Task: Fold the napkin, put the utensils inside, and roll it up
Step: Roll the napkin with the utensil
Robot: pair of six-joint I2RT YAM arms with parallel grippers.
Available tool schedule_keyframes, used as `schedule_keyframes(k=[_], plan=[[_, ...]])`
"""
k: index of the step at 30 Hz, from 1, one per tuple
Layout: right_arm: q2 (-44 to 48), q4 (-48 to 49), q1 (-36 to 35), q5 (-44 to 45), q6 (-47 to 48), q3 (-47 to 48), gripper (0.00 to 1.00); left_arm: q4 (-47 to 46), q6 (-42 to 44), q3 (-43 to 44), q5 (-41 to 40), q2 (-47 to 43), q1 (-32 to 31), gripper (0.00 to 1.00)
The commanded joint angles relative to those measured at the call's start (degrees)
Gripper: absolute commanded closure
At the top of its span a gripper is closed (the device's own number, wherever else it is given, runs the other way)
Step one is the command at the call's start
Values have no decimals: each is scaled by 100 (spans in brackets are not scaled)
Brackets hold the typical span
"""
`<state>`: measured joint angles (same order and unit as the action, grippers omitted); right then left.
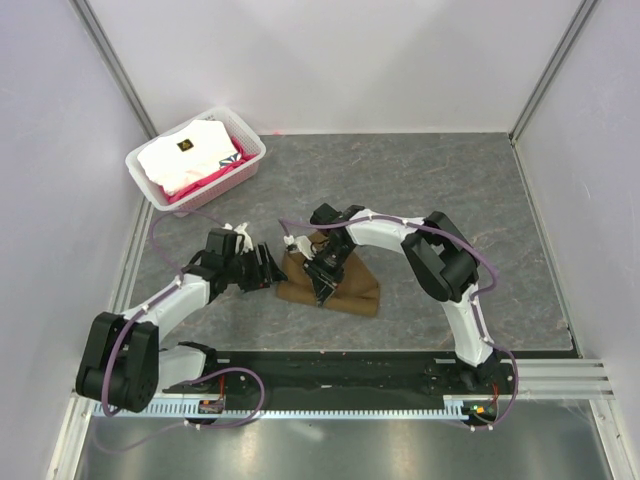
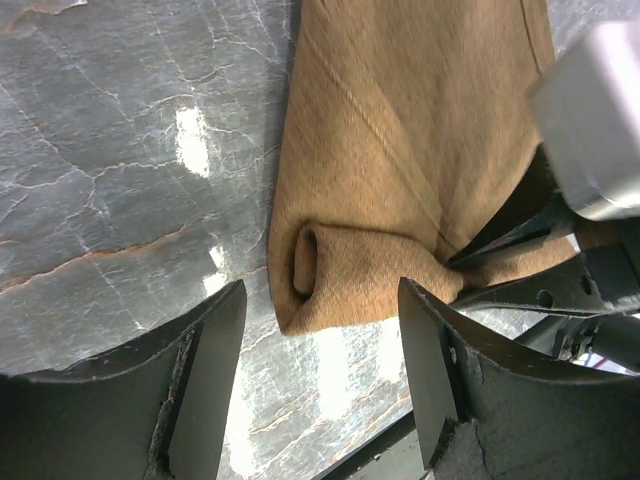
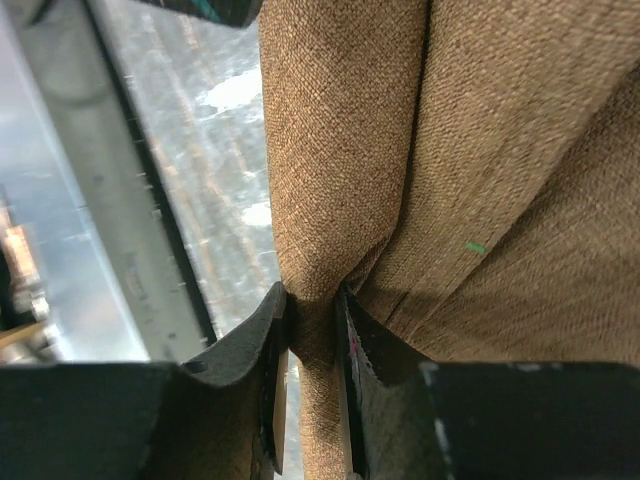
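The brown napkin [image 1: 350,288] lies partly rolled on the grey table, its rolled end open toward the left gripper [image 2: 340,275]. My right gripper [image 1: 325,280] is shut on the roll of the napkin [image 3: 330,180], pinching the cloth between both fingers. My left gripper [image 1: 266,268] is open and empty just left of the napkin's rolled end, with a gap to it. The right gripper's fingers [image 2: 520,240] show at the napkin's right side in the left wrist view. The utensil is hidden from view.
A pink basket [image 1: 250,150] holding white and pink folded cloths stands at the back left. White walls enclose the table. A black rail [image 1: 340,375] runs along the near edge by the arm bases.
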<state>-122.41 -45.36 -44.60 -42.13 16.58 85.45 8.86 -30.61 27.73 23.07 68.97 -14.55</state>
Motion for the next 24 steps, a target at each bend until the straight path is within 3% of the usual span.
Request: schedule_keyframes(k=[1, 10, 16, 19, 24], plan=[[-529, -561, 82, -470, 372, 77, 86, -306, -147, -13, 66, 177, -4, 30], [-995, -763, 267, -762, 513, 402, 87, -622, -120, -39, 470, 565, -92, 35], [-1101, -781, 320, -788, 566, 464, 87, -754, -103, -22, 514, 907, -163, 45], [-1118, -781, 329, -770, 583, 455, 87, -781, -85, 31, 514, 1057, -189, 54], [-1092, -772, 347, -701, 592, 446, 87, -772, -94, 84, 523, 1154, -198, 78]])
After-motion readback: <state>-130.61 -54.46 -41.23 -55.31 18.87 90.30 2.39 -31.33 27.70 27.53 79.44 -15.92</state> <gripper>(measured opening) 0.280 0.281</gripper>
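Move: The left hand hangs open just above the left end of the napkin roll, which lies about 3 cm below it, 2 cm to its right and about 1 cm back. The napkin's unrolled part centres some 4 cm ahead and 8 cm to the right of that hand. The right hand already pinches the roll: from there the left end is about 8 cm left and 2 cm ahead, the right end about 11 cm right and 2 cm back. Left fingers close down around the left end of the roll and seem to pinch it, the hand having sunk some 3 cm and eased about 2 cm to the right, towards the right gripper. The right hand keeps its pinch on the roll and swings its fingertips a further 15 degrees or so towards the robot, drawing back about 1 cm before nearly stopping. ##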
